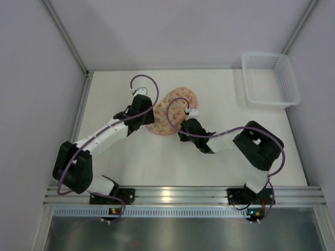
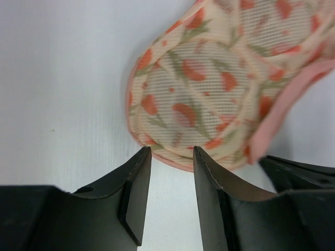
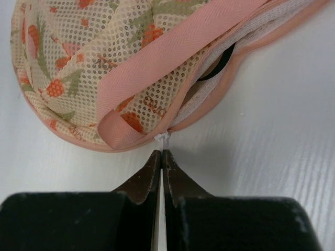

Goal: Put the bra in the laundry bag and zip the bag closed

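The laundry bag [image 1: 170, 111] is a rounded orange-pink floral mesh pouch lying mid-table. In the right wrist view the laundry bag [image 3: 78, 68] shows its pink strap [image 3: 172, 57] and pink rim. My right gripper [image 3: 161, 152] is shut on the white zipper pull [image 3: 164, 137]. To the right of the pull the seam gapes, and a dark piece of the bra [image 3: 219, 61] shows inside. My left gripper [image 2: 170, 151] is open, with its fingertips in the air by the left side of the bag [image 2: 209, 89]. From above, the left gripper [image 1: 149, 118] is on the bag's left and the right gripper [image 1: 179, 126] on its near right.
A white plastic mesh basket [image 1: 271, 99] stands at the back right corner. White walls close off the table on the left, back and right. The arm bases sit on a metal rail [image 1: 172, 196] along the near edge.
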Robot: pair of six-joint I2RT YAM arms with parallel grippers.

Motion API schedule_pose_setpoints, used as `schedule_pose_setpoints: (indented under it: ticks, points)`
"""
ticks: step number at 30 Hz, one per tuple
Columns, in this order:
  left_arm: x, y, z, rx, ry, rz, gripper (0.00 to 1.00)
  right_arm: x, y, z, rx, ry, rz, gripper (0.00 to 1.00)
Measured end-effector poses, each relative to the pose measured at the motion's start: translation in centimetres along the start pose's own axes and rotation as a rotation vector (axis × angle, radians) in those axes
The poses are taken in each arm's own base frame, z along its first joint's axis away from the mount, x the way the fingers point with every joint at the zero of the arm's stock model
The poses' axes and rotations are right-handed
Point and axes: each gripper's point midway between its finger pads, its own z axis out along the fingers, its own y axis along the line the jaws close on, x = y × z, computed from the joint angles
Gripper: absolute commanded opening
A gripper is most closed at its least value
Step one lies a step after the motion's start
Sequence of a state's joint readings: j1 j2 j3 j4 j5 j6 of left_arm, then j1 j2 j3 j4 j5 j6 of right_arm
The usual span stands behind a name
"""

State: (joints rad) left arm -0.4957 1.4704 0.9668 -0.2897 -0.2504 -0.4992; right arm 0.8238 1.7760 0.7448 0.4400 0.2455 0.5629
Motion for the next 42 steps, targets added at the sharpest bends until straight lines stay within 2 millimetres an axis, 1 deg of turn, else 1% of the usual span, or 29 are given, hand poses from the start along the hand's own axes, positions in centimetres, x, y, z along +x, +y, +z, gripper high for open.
schedule_pose_setpoints:
  ticks: [2,3,5,8,12,14,16,18,23,26,29,31,34,35,42]
  points:
    - [-1.4,-1.5,-2.1,0.055,-0.059,-0.008,0.44,0.1,0.6,0.2,0.002,-0.001,0.041,0.0]
    - [-1.7,-2.2,-2.7,0.074,-0.075,-0.014,0.44,0.0,0.9,0.2,0.009,-0.004,0.066,0.0]
    - [-1.4,-3.2,-3.0,0.096,-0.079,-0.018,0.43,0.0,1.2,0.4,0.021,-0.009,0.103,0.0]
    - [0.9,-4.2,-2.1,0.101,-0.039,-0.025,0.43,-0.2,1.8,0.8,0.04,-0.014,0.15,0.0]
    - [5.4,-3.8,-0.1,0.048,0.048,-0.015,0.43,-0.3,2.1,1.6,0.058,-0.015,0.193,0.0]
    - [6.8,-3.6,0.9,0.019,0.069,-0.015,0.42,-0.4,2.1,1.6,0.063,-0.016,0.203,0.0]
    - [7.5,-3.5,1.6,0.005,0.069,-0.02,0.42,-0.3,2.1,1.7,0.064,-0.016,0.208,0.0]
    - [7.7,-3.5,2.1,-0.005,0.061,-0.027,0.42,-0.3,2.1,1.7,0.063,-0.019,0.209,0.0]
    - [6.4,-4.1,2.6,0.007,0.004,-0.056,0.42,-0.4,2.2,1.9,0.055,-0.023,0.21,0.0]
    - [6.1,-4.2,2.9,0.006,-0.015,-0.062,0.42,-0.4,2.3,1.9,0.053,-0.023,0.209,0.0]
    - [6.1,-4.1,3.4,-0.003,-0.023,-0.063,0.42,-0.4,2.4,2.0,0.046,-0.026,0.211,0.0]
    - [6.4,-4.0,4.1,-0.016,-0.028,-0.061,0.41,-0.5,2.6,2.0,0.04,-0.029,0.208,0.0]
    - [7.3,-3.8,5.4,-0.036,-0.018,-0.059,0.4,-0.5,2.7,2.2,0.031,-0.032,0.192,0.0]
    - [7.1,-3.8,5.7,-0.037,-0.033,-0.066,0.4,-0.5,2.7,2.2,0.029,-0.034,0.184,0.0]
    - [6.9,-3.8,6.0,-0.052,-0.053,-0.126,0.39,-0.7,2.2,2.3,0.035,-0.046,0.099,0.0]
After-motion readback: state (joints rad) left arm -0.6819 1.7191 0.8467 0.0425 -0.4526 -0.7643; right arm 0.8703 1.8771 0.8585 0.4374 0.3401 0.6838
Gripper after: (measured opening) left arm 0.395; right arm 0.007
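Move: The bag's near edge, just left of the zip pull, lies about 7 cm to the left hand's right, 1 cm back and 9 cm below. The zip pull, already pinched by the right fingers, is some 13 cm to the left hand's right and 3 cm back, the strap end about 2 cm left of the pull and 1 cm beyond. From the right hand that edge is about 6 cm left and 2 cm ahead. The bag's near edge is approached by the left hand: a short rise of about 3 cm, then down some 11 cm, drawing right and back before easing forward, until its half-open fingertips come to the fabric beside the strap end. The right hand keeps its pinch on the zip pull and draws it about 3 cm left and slightly forward, turning a little clockwise. ##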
